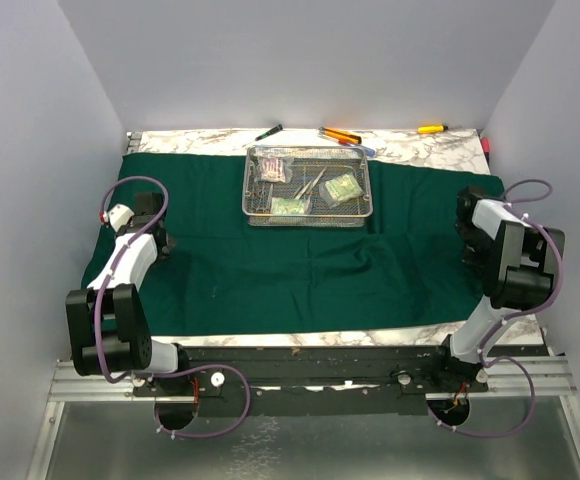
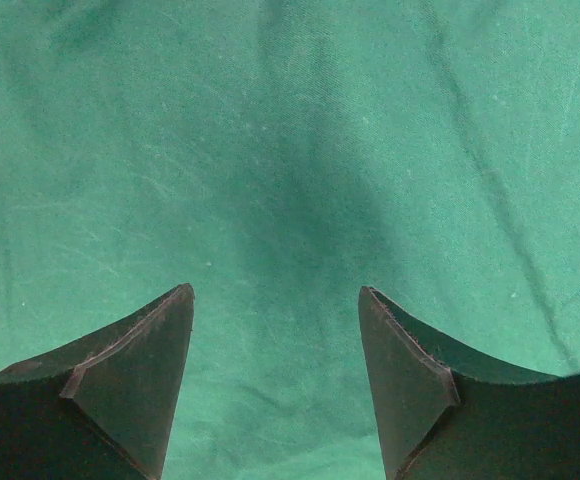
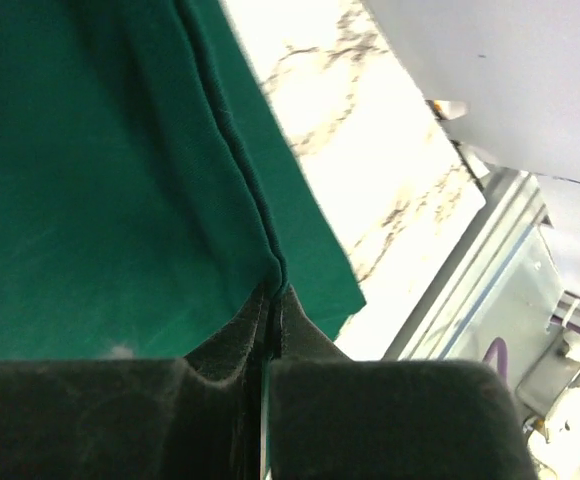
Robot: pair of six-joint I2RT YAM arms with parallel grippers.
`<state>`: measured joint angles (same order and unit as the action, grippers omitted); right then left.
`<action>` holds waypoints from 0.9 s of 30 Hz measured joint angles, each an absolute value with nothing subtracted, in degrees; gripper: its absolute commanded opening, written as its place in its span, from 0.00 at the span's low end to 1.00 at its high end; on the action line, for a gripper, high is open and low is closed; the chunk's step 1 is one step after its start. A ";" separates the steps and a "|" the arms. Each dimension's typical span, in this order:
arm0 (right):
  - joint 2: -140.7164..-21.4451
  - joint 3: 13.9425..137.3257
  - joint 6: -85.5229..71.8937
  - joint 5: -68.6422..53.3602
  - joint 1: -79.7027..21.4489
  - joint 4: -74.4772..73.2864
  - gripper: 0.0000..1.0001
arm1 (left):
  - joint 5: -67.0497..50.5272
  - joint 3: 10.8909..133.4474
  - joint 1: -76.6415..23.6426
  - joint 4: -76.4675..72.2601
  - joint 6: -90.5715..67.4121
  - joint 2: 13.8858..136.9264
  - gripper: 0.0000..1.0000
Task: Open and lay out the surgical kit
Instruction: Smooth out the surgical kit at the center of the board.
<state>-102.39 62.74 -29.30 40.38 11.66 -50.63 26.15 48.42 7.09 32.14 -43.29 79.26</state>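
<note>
The dark green cloth wrap [image 1: 300, 250] lies spread open over the marble table. The silver wire-mesh tray [image 1: 308, 186] stands on its far middle and holds steel clamps and tweezers [image 1: 310, 184] and three clear packets [image 1: 342, 187]. My left gripper [image 1: 148, 222] is open just above the cloth's left part; in the left wrist view [image 2: 275, 300] only green cloth [image 2: 290, 150] shows between its fingers. My right gripper [image 1: 467, 228] is at the cloth's right edge. In the right wrist view [image 3: 272, 295] it is shut on a pinched fold of the cloth [image 3: 120, 180].
A green-handled tool [image 1: 268, 132], orange-handled tools [image 1: 340, 135] and a yellow one [image 1: 431, 128] lie on the bare marble strip [image 1: 410, 148] behind the cloth. Grey walls enclose the table on three sides. The arm bases and rail [image 1: 310, 375] run along the near edge.
</note>
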 measured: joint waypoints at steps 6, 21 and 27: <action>-99.68 62.74 -32.51 47.53 14.11 -53.43 0.01 | 25.45 48.64 7.84 31.46 -42.24 81.28 0.67; -93.32 61.23 -41.10 72.77 17.28 -61.58 0.77 | 24.43 54.00 9.39 31.05 -38.41 84.29 0.68; -93.27 64.62 -42.19 71.13 17.26 -64.10 0.73 | 24.43 54.13 9.41 31.14 -37.82 84.36 0.69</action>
<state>-93.27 64.62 -42.19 71.13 17.26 -64.10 24.43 54.13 9.41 31.14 -37.82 84.36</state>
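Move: In the right hand's shut fingers the surgical kit's green cloth is already pinched near its right border, so the cloth is at the hand point. The board's right edge lies about 6 cm to its right, level fore and aft; the cloth's near right corner is some 10 cm back and roughly level sideways. The tray stands about 40 cm left and 17 cm ahead. From the left hand the pinched cloth lies about 75 cm right and 4 cm back. Drawing the pinched cloth outward, the right hand rises about 11 cm while going some 7 cm right and 6 cm back, its fingers swinging through roughly 35 degrees to point out over the board's right edge; then they open wide and let the cloth go. The left hand, open over the cloth, dips slightly, then moves about 3 cm forward and a little left. ##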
